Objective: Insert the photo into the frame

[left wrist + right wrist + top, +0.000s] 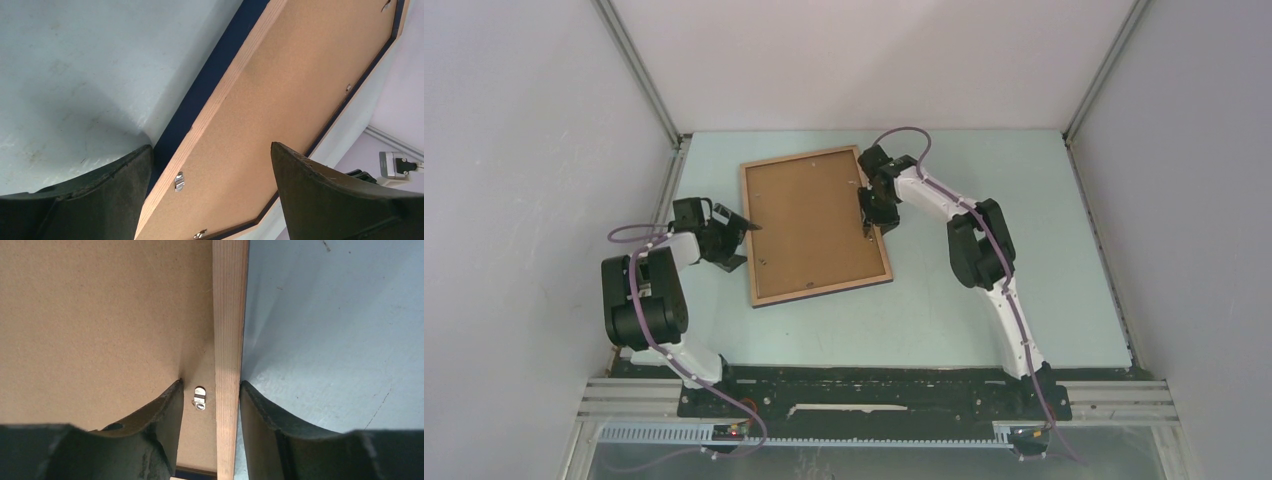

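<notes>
The frame [822, 288] lies on the table with its light wood face up; its navy side shows along the edge [200, 95]. The photo [814, 225] sits inside it, brown fibreboard back up, its picture side hidden. My left gripper [746, 226] is wide open at the frame's left rail [225, 95], one finger over the table, the other over the board [300, 90]. My right gripper [869, 222] straddles the right rail [230, 315]. Its inner finger [165, 410] rests on the board [100, 315] and its outer finger [260, 410] is against the rail's outer side. A gap remains on the inside.
Small metal turn clips [199, 398] [179, 181] sit on the board near the rails. The pale green table [984, 300] is enclosed by white walls left, right and behind. The arm bases stand on a black rail at the near edge.
</notes>
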{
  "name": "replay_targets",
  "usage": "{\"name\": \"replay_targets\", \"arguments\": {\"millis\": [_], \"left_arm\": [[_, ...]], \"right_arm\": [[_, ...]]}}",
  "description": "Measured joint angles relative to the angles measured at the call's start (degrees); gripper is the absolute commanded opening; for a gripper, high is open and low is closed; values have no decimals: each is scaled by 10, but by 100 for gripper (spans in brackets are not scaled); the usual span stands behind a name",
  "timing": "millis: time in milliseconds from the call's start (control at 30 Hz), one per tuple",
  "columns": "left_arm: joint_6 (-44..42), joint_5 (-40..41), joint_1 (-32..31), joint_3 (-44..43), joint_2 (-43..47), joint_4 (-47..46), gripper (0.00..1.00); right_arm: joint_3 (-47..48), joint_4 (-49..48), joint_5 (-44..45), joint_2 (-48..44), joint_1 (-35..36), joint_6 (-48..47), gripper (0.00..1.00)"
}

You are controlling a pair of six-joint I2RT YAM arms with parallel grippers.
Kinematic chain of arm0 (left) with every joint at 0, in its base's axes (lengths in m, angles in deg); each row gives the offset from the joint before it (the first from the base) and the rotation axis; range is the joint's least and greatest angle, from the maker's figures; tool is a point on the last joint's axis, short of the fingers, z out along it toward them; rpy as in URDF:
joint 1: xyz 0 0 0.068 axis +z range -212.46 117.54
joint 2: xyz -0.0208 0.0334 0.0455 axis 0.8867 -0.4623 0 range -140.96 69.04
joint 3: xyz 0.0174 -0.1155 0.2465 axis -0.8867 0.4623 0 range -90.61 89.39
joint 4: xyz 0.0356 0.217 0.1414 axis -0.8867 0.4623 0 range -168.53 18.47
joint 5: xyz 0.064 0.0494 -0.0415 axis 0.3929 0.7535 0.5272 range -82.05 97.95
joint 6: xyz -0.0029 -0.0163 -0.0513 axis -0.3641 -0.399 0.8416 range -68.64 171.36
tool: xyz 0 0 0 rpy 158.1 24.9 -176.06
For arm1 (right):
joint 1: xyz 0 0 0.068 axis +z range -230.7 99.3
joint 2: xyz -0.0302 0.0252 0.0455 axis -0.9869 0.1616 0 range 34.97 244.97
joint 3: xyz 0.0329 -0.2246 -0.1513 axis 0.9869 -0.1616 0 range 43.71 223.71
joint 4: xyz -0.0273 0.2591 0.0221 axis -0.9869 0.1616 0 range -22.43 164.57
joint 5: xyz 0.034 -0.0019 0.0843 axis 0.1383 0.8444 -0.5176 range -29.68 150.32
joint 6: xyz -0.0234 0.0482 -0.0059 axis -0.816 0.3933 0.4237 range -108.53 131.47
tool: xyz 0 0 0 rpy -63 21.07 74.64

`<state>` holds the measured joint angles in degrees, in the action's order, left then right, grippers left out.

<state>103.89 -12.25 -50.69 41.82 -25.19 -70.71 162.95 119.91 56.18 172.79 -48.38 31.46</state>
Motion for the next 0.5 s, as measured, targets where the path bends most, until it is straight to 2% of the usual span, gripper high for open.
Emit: {"name": "replay_targets", "arguments": {"millis": [67,200,267,467,500], "left_arm": [[0,0,0,0,0,0,94],[0,0,0,0,0,0,94],[0,0,0,0,1,0,94],[0,0,0,0,1,0,95],[0,0,0,0,1,0,95]], "right_arm": [[-7,-2,3,-5,2,-3,39],[-19,-5,11,-13,-1,-2,35],[-26,-11,13,-17,-1,-2,30],[-33,-16,11,-21,-3,-2,2],[-33,-16,10,-21,-3,-2,0]]}}
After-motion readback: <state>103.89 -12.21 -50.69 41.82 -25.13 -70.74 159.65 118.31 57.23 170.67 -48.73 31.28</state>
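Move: The metal clip on the backing lies between the right hand's open fingers, about 1 cm left, 1 cm back and 1 cm below. The frame's right rail runs some 1 cm to that hand's right, level fore and aft, and the frame's near right corner is roughly 8 cm back and 3 cm right. From the left hand the clip is about 22 cm right, 1 cm ahead and 2 cm lower. The right fingers close nearly halfway, the hand easing 1 cm right, inner finger pushing the clip towards the rail. ##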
